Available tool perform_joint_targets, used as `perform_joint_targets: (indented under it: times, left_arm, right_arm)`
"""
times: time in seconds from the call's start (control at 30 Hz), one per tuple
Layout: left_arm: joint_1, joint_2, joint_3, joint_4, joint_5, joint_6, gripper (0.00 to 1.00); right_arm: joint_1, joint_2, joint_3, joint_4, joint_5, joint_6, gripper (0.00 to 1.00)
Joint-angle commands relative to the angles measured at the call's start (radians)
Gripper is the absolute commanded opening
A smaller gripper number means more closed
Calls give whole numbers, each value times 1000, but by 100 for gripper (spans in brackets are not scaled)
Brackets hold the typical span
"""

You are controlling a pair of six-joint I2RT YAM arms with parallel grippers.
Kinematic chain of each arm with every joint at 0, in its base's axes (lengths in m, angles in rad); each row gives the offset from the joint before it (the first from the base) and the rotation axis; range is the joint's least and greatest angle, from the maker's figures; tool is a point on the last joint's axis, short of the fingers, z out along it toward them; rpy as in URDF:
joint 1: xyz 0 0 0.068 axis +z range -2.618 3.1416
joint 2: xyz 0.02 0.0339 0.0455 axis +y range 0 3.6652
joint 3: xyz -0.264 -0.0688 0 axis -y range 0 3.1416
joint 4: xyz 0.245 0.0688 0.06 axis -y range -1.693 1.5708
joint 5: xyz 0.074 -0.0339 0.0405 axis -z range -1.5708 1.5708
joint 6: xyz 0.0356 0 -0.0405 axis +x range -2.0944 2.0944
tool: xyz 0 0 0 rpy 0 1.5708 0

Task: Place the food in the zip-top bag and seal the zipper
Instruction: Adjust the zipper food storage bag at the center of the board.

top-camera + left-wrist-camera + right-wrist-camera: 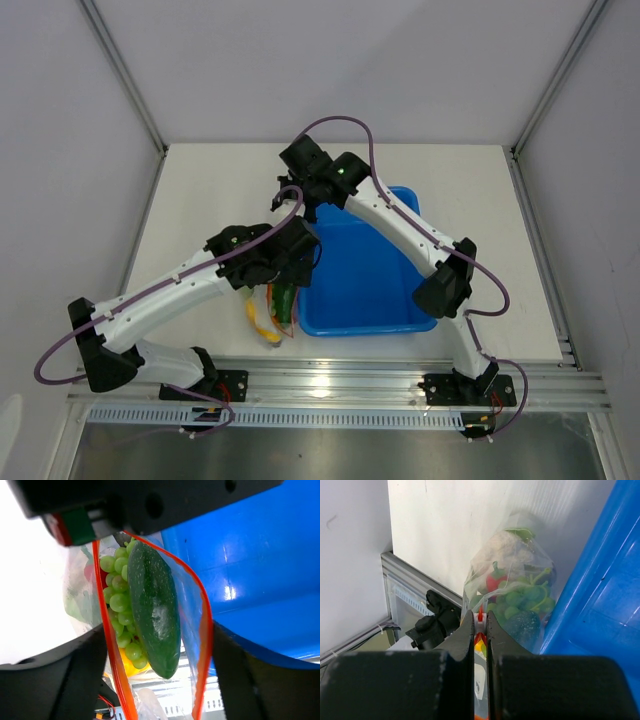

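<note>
The zip-top bag (272, 312) lies just left of the blue tub, near the table's front edge, holding the food. In the left wrist view its mouth gapes. The zipper (112, 650) shows as two red-orange strips, and between them sit a long green vegetable (154, 615), green grapes (119, 600) and a yellow fruit (127, 666). My left gripper (159, 675) is open, one finger outside each strip. My right gripper (480, 617) is shut on the zipper (480, 614) at one end of the mouth. Beyond it the bag (485, 572) shows a red piece (495, 582) and white cauliflower (502, 547).
The blue tub (365, 280) stands right beside the bag, its wall close to my left gripper's right finger (260, 680). The aluminium rail (330, 385) runs along the table's front edge just below the bag. Both arms meet at the bag.
</note>
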Motion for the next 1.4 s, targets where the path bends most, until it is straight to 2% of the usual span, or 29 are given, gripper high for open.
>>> perform_joint_targets:
  times: [0.0,0.03,0.13,0.4,0.47,0.5,0.73,0.8,0.83,0.93,1.03,1.17,1.3,1.33,1.37]
  left_arm:
    - [-6,-7,11,30,-3,0,72]
    - [-6,-8,6,41,10,4,61]
    - [-6,-8,-3,56,30,7,44]
    - [-6,1,-14,70,61,18,23]
    - [-7,-1,-15,70,63,18,13]
    - [-6,-1,-18,67,63,17,1]
    - [-3,-7,-23,57,69,40,1]
    - [5,-16,-27,52,79,60,1]
    - [8,-22,-40,53,95,85,0]
    - [9,-80,-82,78,127,148,0]
    - [22,-169,-126,110,182,219,0]
    - [77,-306,-234,184,335,329,1]
    - [158,-398,-261,178,454,426,1]
    - [173,-418,-264,173,496,440,0]
    - [187,-424,-265,158,539,449,1]
  right_arm:
    - [11,-5,24,15,10,18,0]
    - [12,-3,24,15,10,18,0]
    - [11,-5,25,18,12,20,0]
    - [13,-1,22,16,15,18,0]
    - [13,-1,22,18,13,20,0]
    - [13,-1,22,16,13,17,0]
    - [16,-8,16,18,9,8,1]
    - [16,-15,-4,32,-8,-5,12]
    - [11,-24,-21,45,-14,-11,23]
    - [0,-58,-59,88,-56,-63,38]
    - [-21,-92,-100,153,-105,-129,46]
    - [-79,-142,-191,234,-213,-164,52]
    - [-93,-170,-197,302,-315,-230,67]
    - [-95,-178,-202,335,-364,-258,76]
    - [-96,-188,-211,355,-384,-275,78]
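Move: The near part of the zipper bag's orange mouth already lies between the left hand's wide fingers, right at the hand point. The mouth's far corner, still pinched by the right hand, is about 7 cm ahead of the left hand and 1 cm to its left. The food inside lies some 3 cm to the left hand's left and 10 cm below; the blue tray's middle is 8 cm ahead, 19 cm right and 17 cm down. From the right hand, that near mouth is roughly 7 cm back. Almost on the spot, easing about 1 cm to the right, the left hand closes from wide open to fully shut, pinching the orange mouth rim. It then draws the rim back and left, about 5 cm in all, finally rising and turning some 20 degrees clockwise. The right fingers open off the far corner as that hand dips 1–2 cm, then rises again and edges forward. ##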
